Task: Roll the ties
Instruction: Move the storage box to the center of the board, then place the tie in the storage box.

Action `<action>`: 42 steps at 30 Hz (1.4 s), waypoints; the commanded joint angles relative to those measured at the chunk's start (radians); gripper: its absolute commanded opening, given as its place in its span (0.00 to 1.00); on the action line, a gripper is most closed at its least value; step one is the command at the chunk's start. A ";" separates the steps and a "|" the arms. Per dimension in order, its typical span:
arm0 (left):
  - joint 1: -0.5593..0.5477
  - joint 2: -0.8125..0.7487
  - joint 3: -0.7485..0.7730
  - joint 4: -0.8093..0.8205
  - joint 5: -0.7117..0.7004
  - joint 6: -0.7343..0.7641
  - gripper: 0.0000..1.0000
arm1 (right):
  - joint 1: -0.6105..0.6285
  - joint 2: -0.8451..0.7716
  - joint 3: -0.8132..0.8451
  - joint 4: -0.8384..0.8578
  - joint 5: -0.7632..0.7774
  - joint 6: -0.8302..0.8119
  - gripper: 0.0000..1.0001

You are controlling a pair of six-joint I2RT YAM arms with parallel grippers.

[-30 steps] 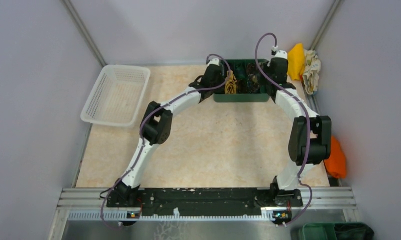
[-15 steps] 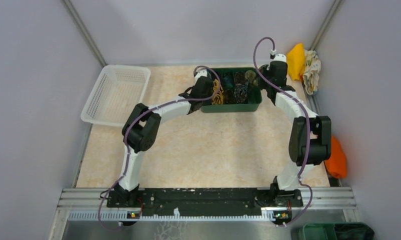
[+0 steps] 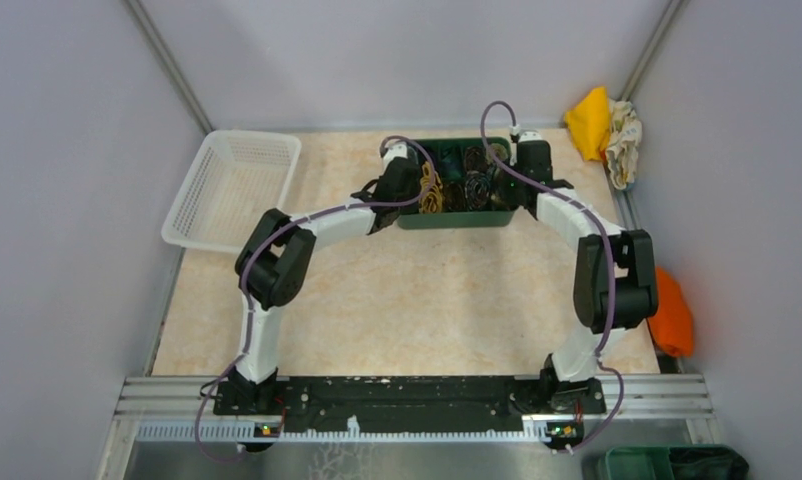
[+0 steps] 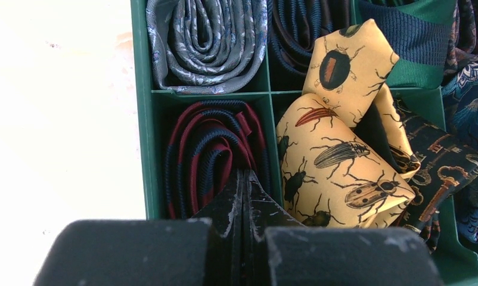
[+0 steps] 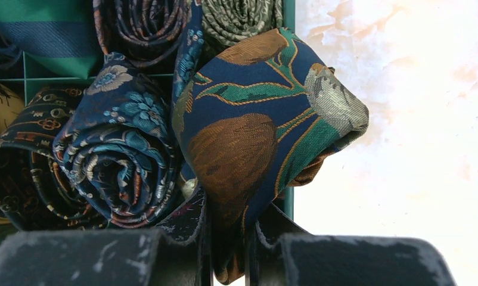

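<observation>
A green divided tray (image 3: 455,222) at the back of the table holds several rolled ties. My left gripper (image 4: 244,179) is shut with nothing in it, its tips over a maroon and navy striped roll (image 4: 195,149), beside a loose yellow beetle-print tie (image 4: 338,161) and below a grey roll (image 4: 207,42). My right gripper (image 5: 229,210) is shut on a navy tie with brown and green blotches (image 5: 254,119), bunched above the tray's right end next to a blue floral roll (image 5: 117,155). From above, the left gripper (image 3: 424,185) and right gripper (image 3: 512,178) flank the tray.
A white mesh basket (image 3: 232,190) sits at the back left. Yellow and white cloth lumps (image 3: 602,125) lie in the back right corner. An orange cloth (image 3: 672,315) lies at the right edge, and a green bin (image 3: 667,462) sits below the table's near right.
The tray has slid left and a little nearer, and both arms moved left with it. My right gripper came from beyond the tray's right end to over that end, tie still held.
</observation>
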 commanded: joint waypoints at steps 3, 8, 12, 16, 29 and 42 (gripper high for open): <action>0.020 0.052 -0.099 -0.203 0.010 -0.005 0.00 | 0.056 0.095 0.201 -0.297 0.110 -0.086 0.00; 0.020 0.023 -0.115 -0.196 0.019 0.003 0.00 | 0.073 0.222 0.345 -0.514 0.177 -0.098 0.00; 0.020 -0.005 -0.124 -0.193 0.013 0.012 0.00 | 0.086 0.287 0.395 -0.613 0.234 -0.096 0.00; 0.020 -0.023 -0.137 -0.189 0.013 0.015 0.00 | 0.090 0.343 0.447 -0.709 0.266 -0.089 0.00; 0.021 -0.056 -0.143 -0.183 0.026 0.026 0.00 | 0.102 0.575 0.689 -0.851 0.219 -0.095 0.04; 0.022 -0.062 -0.156 -0.169 0.044 0.026 0.00 | 0.106 0.306 0.555 -0.643 0.159 -0.098 0.76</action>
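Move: The right hand still holds the brown-and-green patterned tie over the storage box's near-right cell, whose middle is about 2 cm ahead, 2 cm left and 7 cm below; the blue floral tie is some 7 cm left and 2 cm ahead. The closed left fingers are already in the near-left cell, the box's middle about 8 cm right and 4 cm ahead, the yellow beetle tie 4 cm right and 1 cm ahead. The right hand tips down, lowers its tie 6 cm into the cell, opens, rises; left drags box back-left. ##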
